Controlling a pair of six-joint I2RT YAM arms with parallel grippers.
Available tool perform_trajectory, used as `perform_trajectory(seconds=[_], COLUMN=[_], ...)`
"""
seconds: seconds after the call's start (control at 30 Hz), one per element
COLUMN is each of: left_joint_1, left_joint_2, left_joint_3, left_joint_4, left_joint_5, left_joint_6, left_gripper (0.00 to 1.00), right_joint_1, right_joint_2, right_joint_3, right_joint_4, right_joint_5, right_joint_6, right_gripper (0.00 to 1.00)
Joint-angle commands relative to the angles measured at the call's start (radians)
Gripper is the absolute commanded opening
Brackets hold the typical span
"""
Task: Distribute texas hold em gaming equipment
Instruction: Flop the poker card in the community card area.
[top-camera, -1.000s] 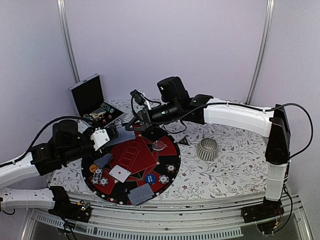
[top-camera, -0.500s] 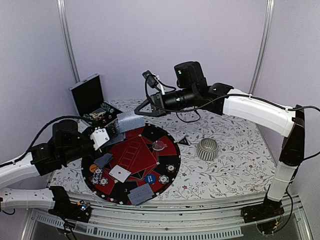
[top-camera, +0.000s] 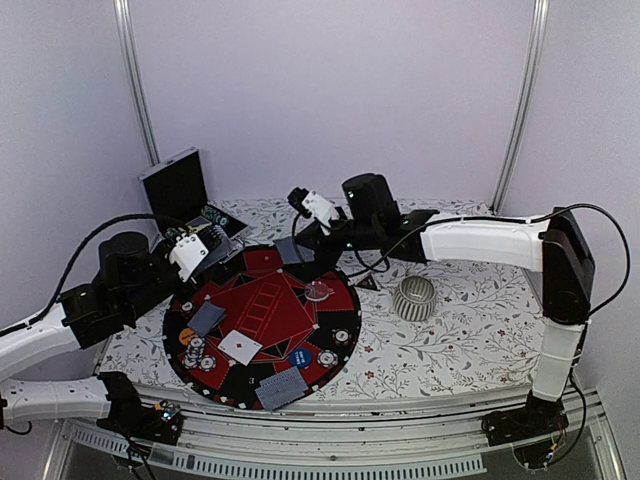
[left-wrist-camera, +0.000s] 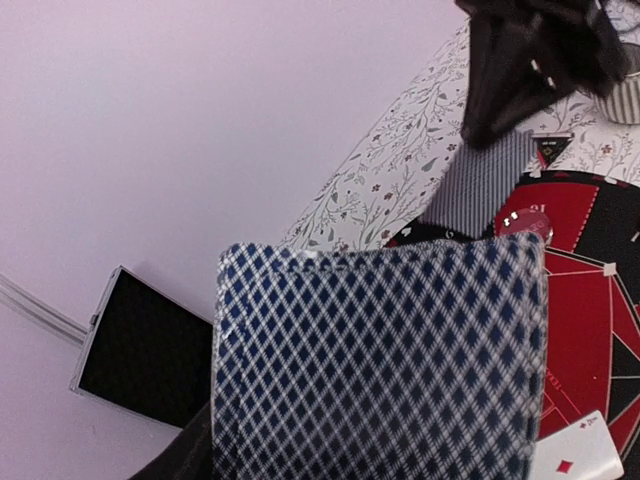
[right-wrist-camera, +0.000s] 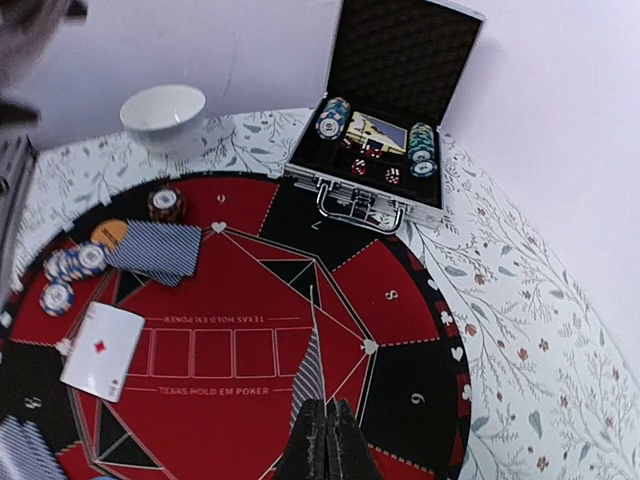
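Note:
My left gripper (top-camera: 196, 252) hovers over the mat's left rim, shut on a deck of blue-diamond-backed playing cards (left-wrist-camera: 380, 370) that hides its fingers in the left wrist view. My right gripper (right-wrist-camera: 322, 425) is shut on a single card (right-wrist-camera: 328, 375), seen edge-on above the red and black poker mat (top-camera: 265, 300). In the top view that card (top-camera: 288, 250) hangs at the mat's far edge under the right gripper (top-camera: 299, 241). On the mat lie a face-down card pair (right-wrist-camera: 155, 248), a face-up card (right-wrist-camera: 100, 350), chips (right-wrist-camera: 70, 270), an orange disc (right-wrist-camera: 108, 232), a blue disc (top-camera: 300, 356) and a clear disc (top-camera: 318, 291).
The open black case (right-wrist-camera: 390, 130) with chips stands just behind the mat at the back left. A ribbed silver cup (top-camera: 414, 298) sits right of the mat. More face-down cards (top-camera: 282, 388) lie at the mat's near edge. A white bowl (right-wrist-camera: 163, 110) shows in the right wrist view.
The right gripper left the deck with a card, rose, then came down over the mat's far edge. The left gripper drew back and up toward the case with the deck.

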Motion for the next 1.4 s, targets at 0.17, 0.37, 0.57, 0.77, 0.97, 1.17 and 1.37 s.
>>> perform_trajectory(seconds=[0.17, 0.37, 0.57, 0.77, 0.97, 1.17, 1.37], left_joint_1=[0.032, 0.038, 0.04, 0.041, 0.043, 0.044, 0.045], left_joint_2=[0.004, -0.003, -0.002, 0.003, 0.003, 0.001, -0.003], left_joint_3=[0.023, 0.023, 0.027, 0.029, 0.029, 0.029, 0.028], left_joint_4=[0.05, 0.05, 0.045, 0.041, 0.041, 0.039, 0.04], left_joint_5=[-0.01, -0.001, 0.015, 0.019, 0.019, 0.023, 0.025], left_joint_6=[-0.037, -0.038, -0.043, -0.044, -0.044, -0.045, -0.046], left_gripper=[0.54, 0.54, 0.54, 0.54, 0.54, 0.54, 0.54], right_joint_1=[0.157, 0.195, 0.213, 0.222, 0.23, 0.245, 0.25], right_joint_2=[0.384, 0.517, 0.501, 0.423, 0.411, 0.398, 0.428], right_joint_3=[0.107, 0.11, 0.014, -0.041, -0.021, -0.013, 0.029], right_joint_4=[0.388, 0.385, 0.338, 0.283, 0.221, 0.182, 0.176], right_joint_5=[0.104, 0.111, 0.108, 0.024, 0.016, -0.033, -0.024], right_joint_6=[-0.709, -0.923, -1.07, -1.112, -1.128, -1.153, -1.16], right_gripper=[0.02, 0.02, 0.02, 0.02, 0.02, 0.02, 0.02])
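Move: The right hand, already pinching a card, is bound for the community card area next to the ace of diamonds; that spot lies about 9 cm back, 12 cm left and 22 cm below. The ace is some 15 cm back and 14 cm left of the hand, the blue button 17 cm back and level sideways, and the clear disc straight below but 4 cm right. From the deck-holding left hand, the spot is roughly 3 cm back, 9 cm right, 24 cm down. The right hand swoops down some 20 cm and left about 10 cm, drawing back a little, and rolls its wrist roughly 70 degrees counter-clockwise as seen from behind the hand, so the upright card is laid over face up beside the ace of diamonds. Once low, it eases back about 4 cm almost level with the board, towards the ace, its shut fingers still pinching the card by its edge as the card comes down onto the board. ##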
